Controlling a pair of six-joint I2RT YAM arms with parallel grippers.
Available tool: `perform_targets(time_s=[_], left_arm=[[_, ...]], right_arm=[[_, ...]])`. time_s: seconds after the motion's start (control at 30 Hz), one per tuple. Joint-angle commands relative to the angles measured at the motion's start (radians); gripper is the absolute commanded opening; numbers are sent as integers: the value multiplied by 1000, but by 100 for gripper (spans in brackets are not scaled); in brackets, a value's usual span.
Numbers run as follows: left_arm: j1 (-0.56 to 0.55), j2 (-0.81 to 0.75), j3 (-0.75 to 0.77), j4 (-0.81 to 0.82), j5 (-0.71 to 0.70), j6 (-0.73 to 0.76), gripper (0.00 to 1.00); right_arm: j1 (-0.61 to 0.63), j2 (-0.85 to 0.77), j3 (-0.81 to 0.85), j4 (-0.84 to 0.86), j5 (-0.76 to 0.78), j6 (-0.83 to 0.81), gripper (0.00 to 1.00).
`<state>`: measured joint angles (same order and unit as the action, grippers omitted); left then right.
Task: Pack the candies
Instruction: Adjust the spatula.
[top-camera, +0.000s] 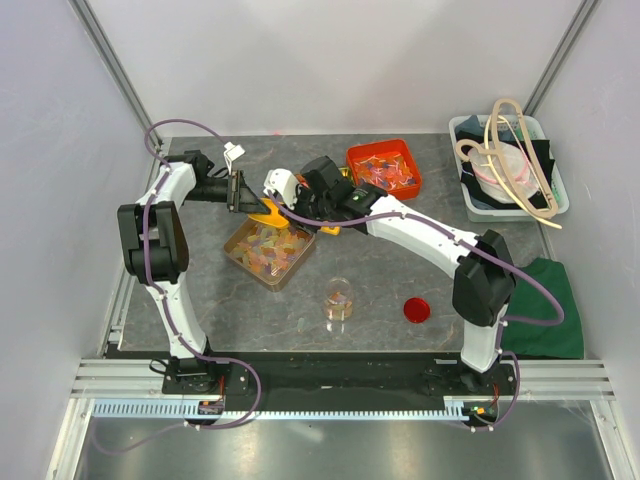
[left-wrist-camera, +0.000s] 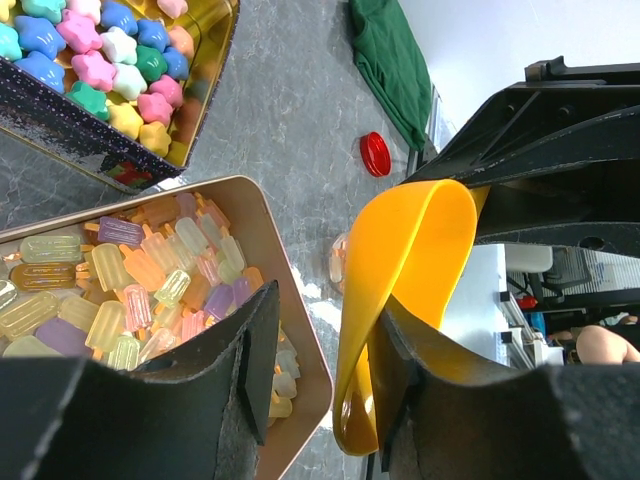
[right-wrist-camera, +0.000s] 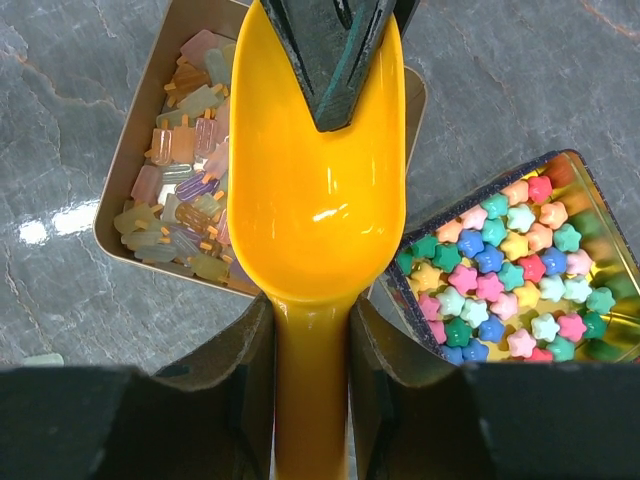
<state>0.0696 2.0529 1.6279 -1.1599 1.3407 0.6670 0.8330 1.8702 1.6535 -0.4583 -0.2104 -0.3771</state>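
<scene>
The candies (top-camera: 268, 247) (left-wrist-camera: 130, 290) (right-wrist-camera: 185, 200) are pale, translucent ice-lolly shapes filling a tan tin (top-camera: 232, 255) (left-wrist-camera: 290, 300). A yellow scoop (top-camera: 268, 213) (left-wrist-camera: 400, 270) (right-wrist-camera: 315, 190) hangs over the tin's far edge, its bowl bare. My right gripper (top-camera: 300, 205) (right-wrist-camera: 311, 340) is shut on the scoop's handle. My left gripper (top-camera: 243, 190) (left-wrist-camera: 325, 400) stands open at the bowl's front. One of its fingers lies against the scoop's rim and the other is apart from it, over the tin.
A tin of bright star candies (top-camera: 384, 168) (left-wrist-camera: 110, 70) (right-wrist-camera: 510, 270) sits beside the tan tin. Nearer the arm bases are a small clear jar (top-camera: 339, 300) and a red lid (top-camera: 417, 310). A green cloth (top-camera: 545, 305) and a white bin (top-camera: 508, 165) are on the right.
</scene>
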Motion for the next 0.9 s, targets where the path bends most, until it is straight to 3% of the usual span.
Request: perform_targets(time_s=[0.0,0.5,0.6,0.63,0.7,0.73,0.87], left_arm=[[-4,12,36,-3,23,23,45],[1,1,58,-3,20,11,42],[13,-20,91,-3,26,-4,58],[24,-23,101,-3,25,-10,77],[48,-31,133,-1,20,-24,96],[56,-34,144,-1,15,-36,100],[111,-36,188,8,-55,-56,100]], right_arm=[[5,7,61,26,-70,6,0],[8,41,101,13,6,41,0],[9,43,95,13,58,27,0],[8,37,91,13,77,20,0],[8,30,75,13,91,1,0],[6,21,69,15,98,-3,0],[6,-12,34,17,156,-34,0]])
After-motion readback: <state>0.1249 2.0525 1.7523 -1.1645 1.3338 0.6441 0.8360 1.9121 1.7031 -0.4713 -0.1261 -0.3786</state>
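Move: The yellow spatula's bowl lies about 4 cm to the left hand's right and 2 cm back, at its height, between the half-open fingers. The right hand still grips the spatula's neck, the bowl some 6 cm to its left and 1 cm ahead. From the right hand, the popsicle candy box is 6 cm left, 8 cm back and the star candy box 7 cm right, 6 cm ahead, both about 14 cm below. Opening wide, the left leaves the spatula's bowl, some 5 cm up, forward, left; the right eases it forward. ##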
